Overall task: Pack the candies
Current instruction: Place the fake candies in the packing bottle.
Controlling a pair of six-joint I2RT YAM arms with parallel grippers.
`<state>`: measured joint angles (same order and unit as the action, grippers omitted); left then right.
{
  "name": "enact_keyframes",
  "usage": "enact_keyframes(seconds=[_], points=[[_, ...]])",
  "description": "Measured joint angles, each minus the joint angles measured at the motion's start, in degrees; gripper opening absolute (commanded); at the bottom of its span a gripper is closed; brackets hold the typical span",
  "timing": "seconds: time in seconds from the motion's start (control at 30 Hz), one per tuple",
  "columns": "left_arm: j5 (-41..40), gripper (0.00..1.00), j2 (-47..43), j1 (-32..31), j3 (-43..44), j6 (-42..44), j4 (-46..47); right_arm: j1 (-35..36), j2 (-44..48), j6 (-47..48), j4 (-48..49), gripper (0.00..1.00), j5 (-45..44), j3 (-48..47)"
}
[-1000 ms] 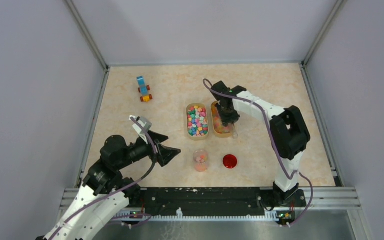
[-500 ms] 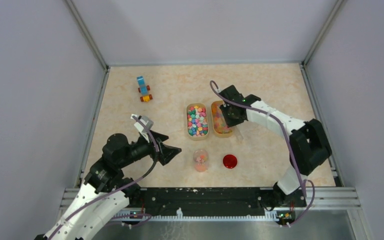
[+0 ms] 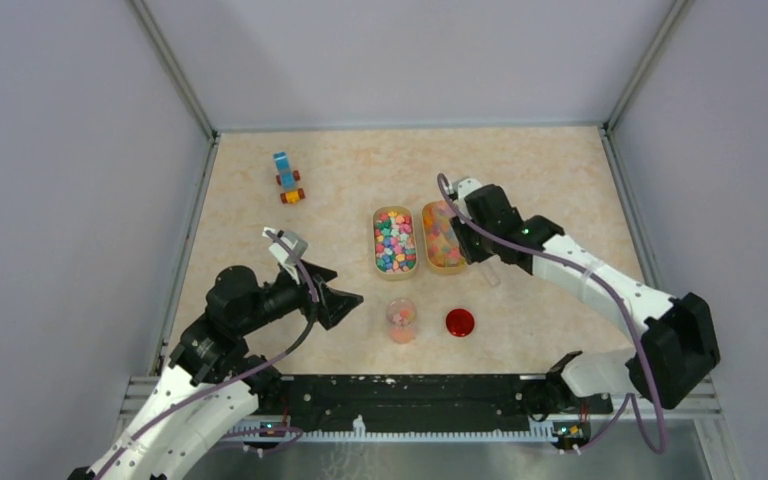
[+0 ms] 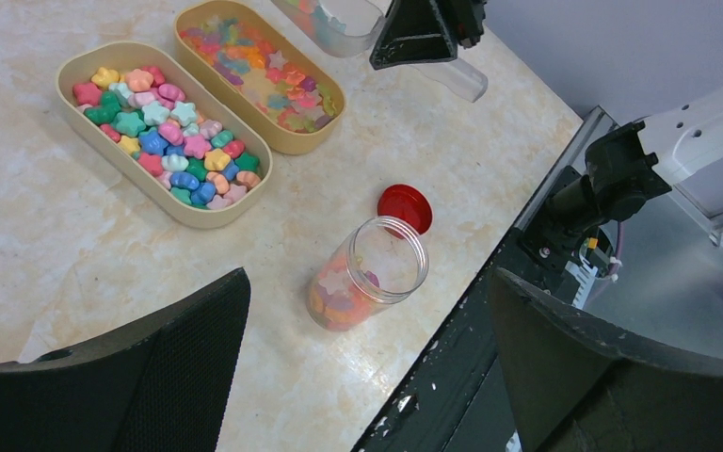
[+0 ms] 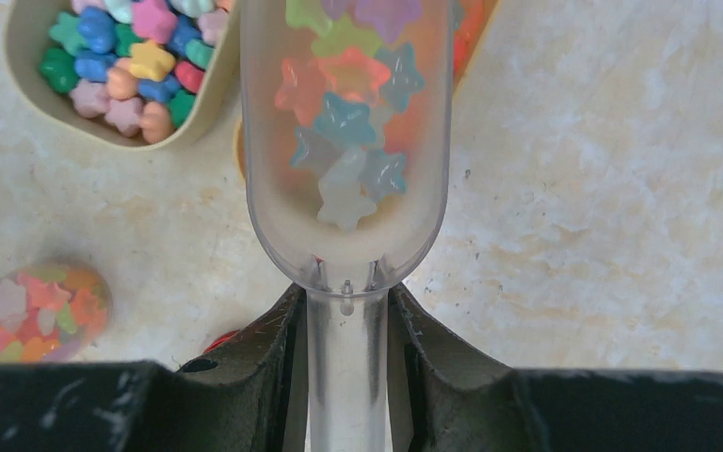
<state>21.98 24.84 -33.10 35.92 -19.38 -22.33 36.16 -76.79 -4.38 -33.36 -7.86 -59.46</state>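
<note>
Candies (image 3: 395,241) fill the left of two tan oval trays, and smaller star-shaped candies (image 4: 254,71) lie in the right tray (image 3: 428,245). My right gripper (image 5: 346,339) is shut on the handle of a clear plastic scoop (image 5: 346,141), which holds several star candies (image 5: 344,132) above the right tray's near end. A clear open jar (image 3: 401,320) stands nearer the arms, partly filled with candies (image 4: 339,297). My left gripper (image 3: 343,300) hangs open just left of the jar, with nothing between its fingers.
A round red lid (image 3: 459,322) lies flat to the right of the jar. A blue-and-orange toy block vehicle (image 3: 287,177) sits at the far left. The black front rail (image 4: 490,311) runs just to the right of the jar in the left wrist view.
My right arm has swung out to the right, and its gripper with the scoop has drawn back from over the right tray toward the tray's near-right side. The left arm has barely moved.
</note>
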Motion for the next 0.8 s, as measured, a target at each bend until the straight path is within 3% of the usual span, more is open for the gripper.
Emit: enact_keyframes(seconds=[0.4, 0.57, 0.8], points=[[-0.2, 0.99, 0.2, 0.0, 0.0, 0.0, 0.0, 7.5, 12.8, 10.2, 0.4, 0.00, 2.3, 2.4], [-0.2, 0.99, 0.2, 0.0, 0.0, 0.0, 0.0, 9.6, 14.0, 14.1, -4.0, 0.00, 4.3, 1.9], [-0.2, 0.99, 0.2, 0.0, 0.0, 0.0, 0.0, 18.4, 15.3, 20.9, -11.3, 0.00, 5.4, 0.4]])
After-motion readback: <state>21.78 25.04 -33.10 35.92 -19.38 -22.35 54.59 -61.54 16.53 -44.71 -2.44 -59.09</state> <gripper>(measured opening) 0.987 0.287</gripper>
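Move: The right hand holds the clear scoop, loaded with star candies. The packing bottle stands about 14 cm back from this hand and 15 cm to its left, its middle some 8 cm lower. The red lid lies about 11 cm back and 1 cm left, the translucent-candy tray 9 cm ahead and 4 cm left, and the bright-candy tray 9 cm ahead and 17 cm left, all roughly 13 cm down. From the idle left hand, the bottle is level fore and aft, 11 cm right and 18 cm below. Keeping its pinch on the scoop's handle, the right hand carries the load back from the translucent-candy tray towards the packing bottle, about 10 cm back and a little left. It climbs some 5 cm early on, then travels nearly level, swinging the bowl counter-clockwise nearly 40 degrees throughout. ##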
